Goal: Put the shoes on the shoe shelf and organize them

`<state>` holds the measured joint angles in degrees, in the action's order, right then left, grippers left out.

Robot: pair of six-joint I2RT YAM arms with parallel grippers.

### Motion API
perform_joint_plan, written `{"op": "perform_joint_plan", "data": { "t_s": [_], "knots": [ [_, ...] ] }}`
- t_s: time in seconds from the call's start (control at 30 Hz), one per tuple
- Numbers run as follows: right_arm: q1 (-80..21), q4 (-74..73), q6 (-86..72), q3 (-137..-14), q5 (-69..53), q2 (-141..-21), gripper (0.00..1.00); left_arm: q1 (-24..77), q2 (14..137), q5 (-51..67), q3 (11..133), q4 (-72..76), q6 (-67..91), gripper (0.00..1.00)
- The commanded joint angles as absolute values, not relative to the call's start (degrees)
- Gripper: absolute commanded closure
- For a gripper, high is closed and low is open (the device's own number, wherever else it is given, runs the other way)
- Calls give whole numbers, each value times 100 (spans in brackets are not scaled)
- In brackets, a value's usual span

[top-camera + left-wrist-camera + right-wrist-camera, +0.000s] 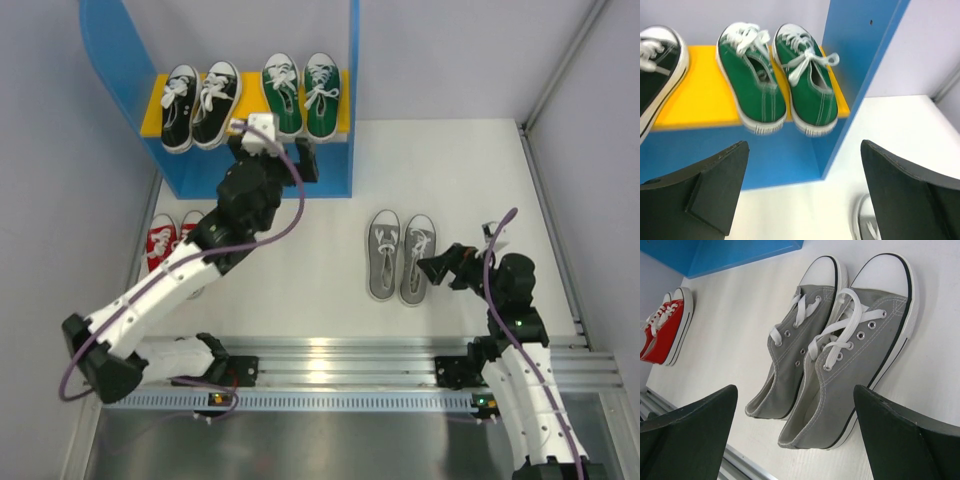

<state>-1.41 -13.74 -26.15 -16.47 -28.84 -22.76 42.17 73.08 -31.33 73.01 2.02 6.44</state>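
The blue shoe shelf stands at the back left. On its yellow board sit a black pair and a green pair, toes pointing away. My left gripper hovers in front of the shelf, just below the green pair, open and empty. A grey pair lies side by side on the white table. My right gripper is open just to its right, heels between the fingers' line of sight. A red pair lies at the left, partly hidden by my left arm.
Grey walls close in on the left and back. A metal frame runs along the table's right edge. Aluminium rails cross the near edge by the arm bases. The shelf's right side panel rises beside the green shoes.
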Motion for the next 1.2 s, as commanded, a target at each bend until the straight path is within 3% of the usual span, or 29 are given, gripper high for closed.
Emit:
{"op": "perform_joint_plan", "data": {
  "t_s": [0.0, 0.27, 0.53, 0.8, 0.97, 1.17],
  "knots": [
    [-202, -1151, -2645, -1626, -2971, -2276, 0, 4525, 6172, -3295, 6260, 194, 1106, 2],
    [-193, -1064, -2654, -1617, -2988, -2268, 1, 4808, 4414, -4226, 4238, -1668, 2116, 2],
    [-202, -607, -2988, -1135, -3146, -2294, 1, 4334, 3973, -4395, 4131, -3567, 2997, 1],
    [-430, -132, -3103, -1028, -3243, -2768, 1, 3482, 4701, -3965, 4474, -3815, 2936, 2],
    [-712, -79, -3120, -1160, -3077, -2769, 1, 1875, 5404, -2552, 4333, -3332, 2567, 2],
    [-967, -97, -3015, -1362, -3006, -2997, 1, 924, 6169, -2488, 4561, -3234, 2417, 2]
  ]
}}
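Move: The red pair lies left of the left gripper and far below it: the right red shoe about 27 cm left, 9 cm back and 34 cm down, the left red shoe some 9 cm farther left. The green shoes stand on the shelf about 16 cm ahead, roughly 4 cm left and 5 cm right. The right grey shoe lies about 6 cm ahead, 4 cm left and 9 cm below the right gripper; the left grey shoe is 10 cm beyond it to the left. Bring the empty left gripper quickly back from the shelf, then sweep it down and left towards the red shoes, about 27 cm down and 23 cm left in all, fingers kept wide open. Tip it downwards some 45 degrees and turn it counter-clockwise on the way. Meanwhile, ease the open right gripper about 4 cm down, then 3 cm left towards the right grey shoe. ##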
